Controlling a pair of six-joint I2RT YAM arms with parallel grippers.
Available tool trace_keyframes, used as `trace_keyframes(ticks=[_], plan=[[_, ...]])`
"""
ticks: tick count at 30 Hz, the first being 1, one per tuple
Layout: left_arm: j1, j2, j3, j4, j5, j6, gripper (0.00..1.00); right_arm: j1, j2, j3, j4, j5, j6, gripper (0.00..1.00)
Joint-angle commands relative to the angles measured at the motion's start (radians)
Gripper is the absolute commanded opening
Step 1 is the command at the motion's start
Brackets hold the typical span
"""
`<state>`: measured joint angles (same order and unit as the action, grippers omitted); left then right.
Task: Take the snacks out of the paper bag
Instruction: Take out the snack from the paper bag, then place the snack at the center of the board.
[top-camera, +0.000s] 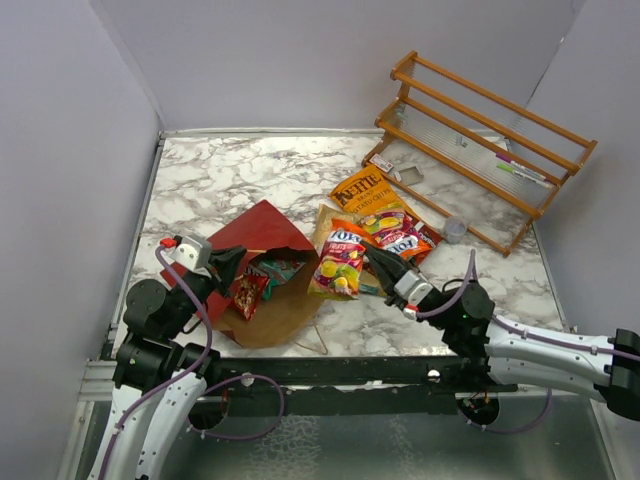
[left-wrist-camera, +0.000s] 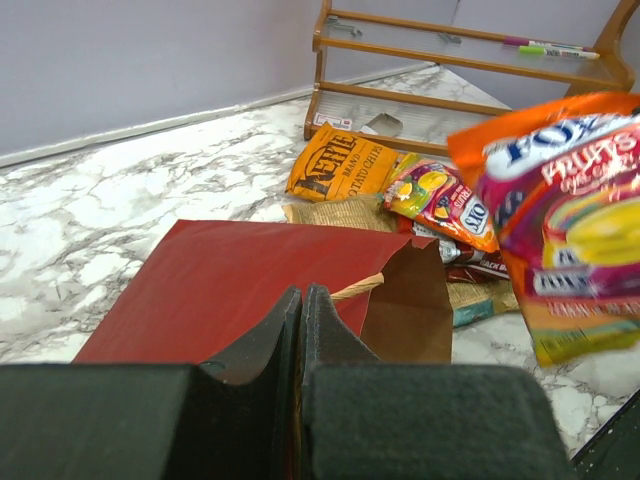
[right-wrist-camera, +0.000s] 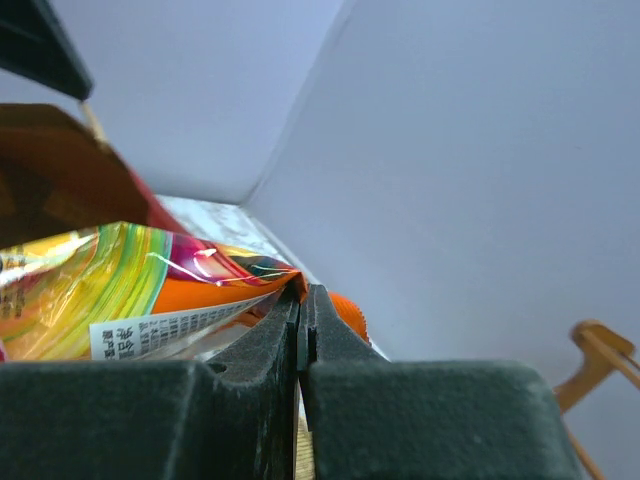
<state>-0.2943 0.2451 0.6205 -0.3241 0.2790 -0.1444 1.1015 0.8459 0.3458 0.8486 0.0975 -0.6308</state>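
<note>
The dark red paper bag (top-camera: 262, 234) lies on its side, its brown mouth (top-camera: 283, 308) towards the arms. A red packet (top-camera: 248, 293) and a teal packet (top-camera: 281, 267) show in the mouth. My left gripper (top-camera: 236, 266) is shut on the bag's string handle (left-wrist-camera: 356, 288); the bag also shows in the left wrist view (left-wrist-camera: 225, 280). My right gripper (top-camera: 374, 257) is shut on the edge of an orange and yellow candy pack (top-camera: 338, 262), held above the table right of the bag; the pack also shows in both wrist views (left-wrist-camera: 570, 215) (right-wrist-camera: 150, 290).
An orange Kettle bag (top-camera: 359, 187), a tan chip bag (top-camera: 328, 216) and another candy pack (top-camera: 397, 232) lie in a pile right of the paper bag. A small grey cup (top-camera: 455, 229) and a wooden slatted rack (top-camera: 480, 140) stand at the back right.
</note>
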Motion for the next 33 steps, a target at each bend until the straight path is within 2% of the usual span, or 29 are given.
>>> trace_keyframes(ticks=[1,5,8,12,16,24,29,33], plan=[[0.008,0.000,0.015,-0.005,-0.042,-0.004,0.00,-0.021,-0.069,-0.013,0.104,0.165,-0.032,0.01],[0.008,-0.003,0.016,-0.007,-0.055,-0.005,0.00,-0.072,-0.019,-0.011,0.137,0.349,0.038,0.01],[0.008,-0.004,0.018,-0.009,-0.057,-0.005,0.00,-0.156,0.043,-0.013,0.117,0.433,0.187,0.01],[0.007,-0.007,0.018,-0.012,-0.061,-0.003,0.00,-0.291,0.093,-0.024,0.034,0.402,0.397,0.01],[0.010,-0.010,0.016,-0.013,-0.064,-0.001,0.00,-0.393,0.131,-0.031,0.014,0.357,0.516,0.01],[0.014,-0.015,0.015,-0.012,-0.064,0.004,0.00,-0.515,0.268,0.040,0.038,0.364,0.517,0.01],[0.015,-0.023,0.015,-0.016,-0.069,0.006,0.00,-0.537,0.381,0.049,0.090,0.386,0.462,0.01],[0.018,-0.026,0.015,-0.014,-0.072,0.006,0.00,-0.537,0.385,-0.018,0.044,0.389,0.552,0.01]])
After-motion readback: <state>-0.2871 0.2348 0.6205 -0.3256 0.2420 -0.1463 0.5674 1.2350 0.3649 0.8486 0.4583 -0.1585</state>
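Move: The right hand already pinches a bright Fox's packet. The pile it heads for, topped by another Fox's packet, lies about 16 cm ahead, 10 cm right and 26 cm below it. The brown snack bag is roughly 13 cm ahead and 28 cm down, the Kettle bag about 32 cm ahead and 3 cm right. The paper bag lies level with the hand, some 27 cm left. From the left hand the pile is roughly 16 cm ahead, 35 cm right and 26 cm down. Keeping its pinch on the Fox's packet's edge, the right hand swings away from the paper bag to the snack pile: first right with a slight rise, then forward, right and down, about 16 cm forward, 15 right and 13 lower in all. The wrist turns clockwise some 45 degrees while the fingers tip down about 30; they stay shut. ##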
